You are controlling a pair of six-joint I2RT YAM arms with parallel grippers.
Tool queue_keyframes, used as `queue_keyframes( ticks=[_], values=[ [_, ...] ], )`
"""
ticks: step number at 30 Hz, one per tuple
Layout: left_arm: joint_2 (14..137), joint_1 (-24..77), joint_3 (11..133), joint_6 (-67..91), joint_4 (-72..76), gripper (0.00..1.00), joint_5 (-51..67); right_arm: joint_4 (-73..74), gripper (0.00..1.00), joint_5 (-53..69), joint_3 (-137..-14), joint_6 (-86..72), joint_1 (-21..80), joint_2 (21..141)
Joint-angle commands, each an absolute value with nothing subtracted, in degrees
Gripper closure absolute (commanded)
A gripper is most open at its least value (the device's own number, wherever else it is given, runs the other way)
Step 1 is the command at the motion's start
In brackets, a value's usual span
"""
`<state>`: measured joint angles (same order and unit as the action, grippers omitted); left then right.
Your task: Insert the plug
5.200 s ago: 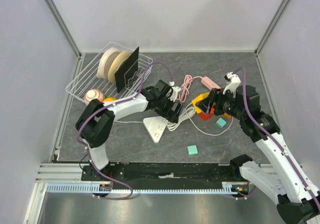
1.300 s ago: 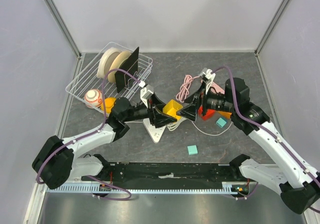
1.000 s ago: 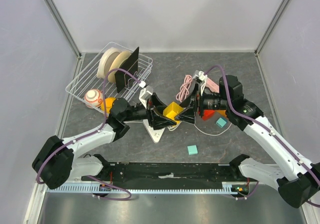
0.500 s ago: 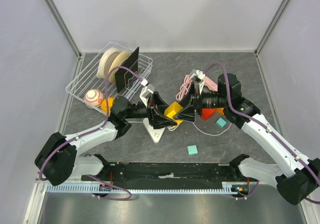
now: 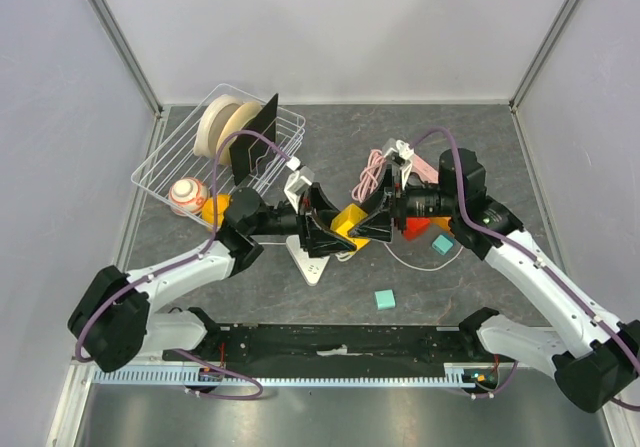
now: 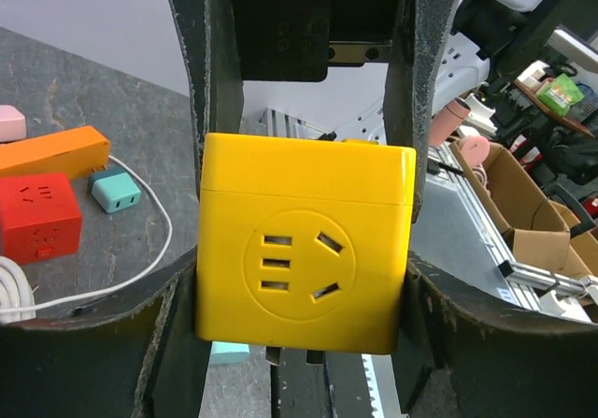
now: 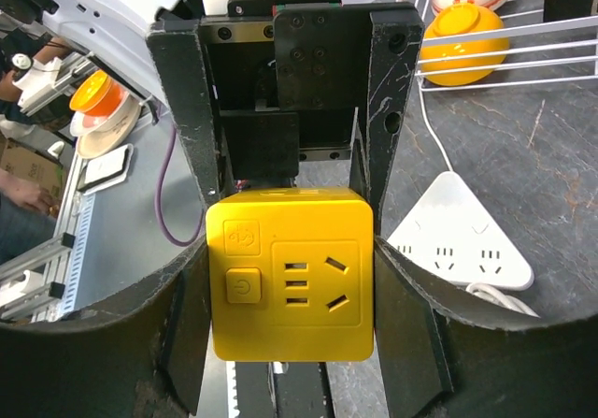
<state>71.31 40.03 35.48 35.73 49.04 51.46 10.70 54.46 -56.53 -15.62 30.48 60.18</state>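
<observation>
The plug is a yellow cube with sockets on its faces, held in the air between my two arms over the middle of the table. My left gripper is shut on it from the left; in the left wrist view its fingers press both sides of the cube, and two metal prongs stick out underneath. My right gripper grips the same cube from the right, its fingers against both sides. The white triangular power strip lies on the table just below.
A wire basket at the back left holds pale plates, a black plate and a patterned bowl. A red cube, an orange block, teal blocks and a pink cable lie around the strip's white cord.
My right gripper has carried the yellow cube left to my left gripper. The left gripper has risen and closed on the cube.
</observation>
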Motion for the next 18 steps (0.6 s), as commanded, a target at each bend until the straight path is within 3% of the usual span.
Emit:
queue_keyframes(
  ticks=[1, 2, 6, 13, 18],
  values=[
    [68.5, 39.8, 37.9, 28.0, 36.3, 0.25, 42.7, 9.7, 1.0, 53.4, -56.6, -15.2, 31.0, 56.3],
    [67.7, 39.8, 37.8, 27.1, 34.4, 0.17, 41.3, 10.1, 1.0, 52.7, -56.8, -14.8, 31.0, 56.0],
    [63.3, 39.8, 37.4, 20.8, 23.7, 0.06, 31.6, 13.1, 1.0, 49.5, -57.0, -13.7, 31.0, 54.8],
    [54.0, 39.8, 34.4, 20.1, 10.1, 0.04, 15.6, 19.8, 1.0, 38.6, -58.9, -13.4, 31.1, 55.4],
    [52.0, 39.8, 34.4, 28.2, -5.6, 0.04, 0.2, 26.7, 1.0, 26.6, -60.9, -19.2, 31.0, 58.0]
  ],
)
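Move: Both hands grip the yellow plug, its middle about 1 cm right of the left hand's point and 1 cm left of the right's. From the left hand, the white power strip lies some 6 cm left and 1 cm ahead, the white cord coil 3 cm ahead with no sideways offset, and the teal block 7 cm back and 8 cm right, all roughly 24 cm below. Left fingers open off the yellow plug, withdrawing about 9 cm left-forward, sinking; right keeps it, easing forward-right, down. ##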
